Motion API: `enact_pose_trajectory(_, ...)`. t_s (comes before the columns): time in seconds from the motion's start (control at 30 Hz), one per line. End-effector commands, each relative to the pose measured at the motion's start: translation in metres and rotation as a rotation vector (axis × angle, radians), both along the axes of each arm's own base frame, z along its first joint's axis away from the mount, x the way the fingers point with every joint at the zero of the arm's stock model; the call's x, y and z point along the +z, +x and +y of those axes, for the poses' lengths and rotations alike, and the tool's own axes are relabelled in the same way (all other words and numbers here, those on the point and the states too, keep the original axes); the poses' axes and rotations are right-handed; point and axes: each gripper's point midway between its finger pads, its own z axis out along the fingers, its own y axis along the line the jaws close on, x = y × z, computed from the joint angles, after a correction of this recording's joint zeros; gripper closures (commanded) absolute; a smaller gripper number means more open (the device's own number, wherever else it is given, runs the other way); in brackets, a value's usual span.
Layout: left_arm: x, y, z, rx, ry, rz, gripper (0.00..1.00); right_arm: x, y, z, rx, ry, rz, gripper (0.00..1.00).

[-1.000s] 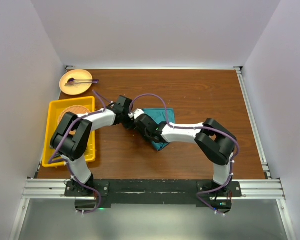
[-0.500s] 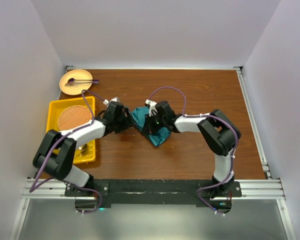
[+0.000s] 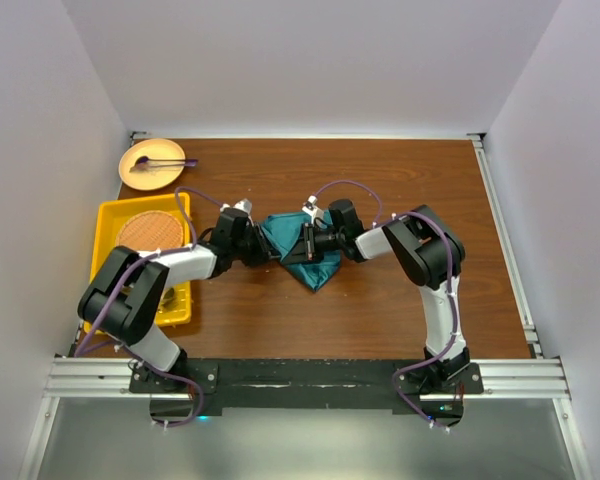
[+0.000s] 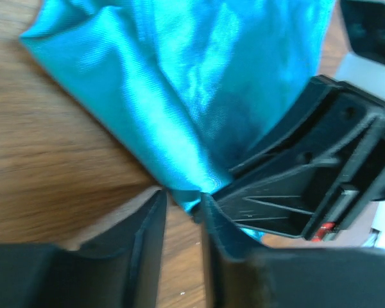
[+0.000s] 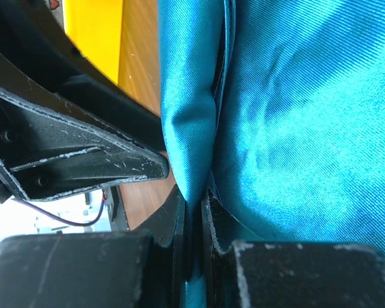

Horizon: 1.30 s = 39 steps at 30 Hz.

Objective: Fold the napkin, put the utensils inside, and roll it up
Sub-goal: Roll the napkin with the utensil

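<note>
The teal napkin [image 3: 315, 265] lies bunched at the middle of the wooden table, between my two grippers. My left gripper [image 3: 265, 247] reaches it from the left. In the left wrist view the napkin [image 4: 179, 77] comes to a fold just beyond the slightly open tips of this gripper [image 4: 181, 199]. My right gripper [image 3: 305, 243] comes from the right. In the right wrist view it [image 5: 196, 192] is shut tight on a raised fold of the napkin [image 5: 295, 128]. The two grippers face each other, almost touching. No gold utensils are in view.
A yellow tray [image 3: 105, 215] holding a round woven mat [image 3: 148, 230] sits at the left, partly under my left arm. A tan plate [image 3: 140, 172] with a purple-ended stick [image 3: 165, 161] is at the back left. Walls enclose the table.
Both grippers have shifted along the napkin and now face each other across it. The right arm has turned its gripper. The napkin has been bunched up and lifted into folds.
</note>
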Motion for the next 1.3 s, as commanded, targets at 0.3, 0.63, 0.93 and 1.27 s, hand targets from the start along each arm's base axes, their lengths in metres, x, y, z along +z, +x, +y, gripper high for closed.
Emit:
enact_pose_trajectory(0.3,0.007,0.034,-0.006,0.054,-0.128,-0.089,0.94,-0.054,-0.027,-0.017,-0.034,-0.189,0.207,1.00)
enact_pose_trajectory(0.63,-0.076,0.022,0.020,0.120,-0.019,0.077,0.96,-0.013,-0.016,-0.031,0.020,-0.322,0.052,0.74)
enact_pose_trajectory(0.93,-0.107,0.007,0.028,0.127,0.017,0.134,0.97,0.029,-0.006,-0.075,0.117,-0.583,-0.264,0.42)
enact_pose_trajectory(1.27,-0.111,0.005,0.027,0.133,0.019,0.196,0.98,0.038,-0.004,-0.039,0.161,-0.779,-0.748,0.27)
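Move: The napkin roll lies just ahead of my left hand, its middle about 4 cm forward, 3 cm to the right and 3 cm below. The napkin's flat part is some 11 cm to that hand's right and 2 cm ahead; the yellow tray is about 30 cm to its left and 2 cm back. My right hand still pinches the roll towards its near end; the roll's middle is about 2 cm ahead, straight in line and 1 cm below. I finish closing my left fingers and hop them up and then forward, about 5 cm and a little right, lowering them onto the napkin beside the roll to hold it. My right hand keeps its pinch meanwhile, then opens, lifts some 3.5 cm and draws 6 cm right before swinging back and left over the roll's near end, its fingers tipping steeply down. ##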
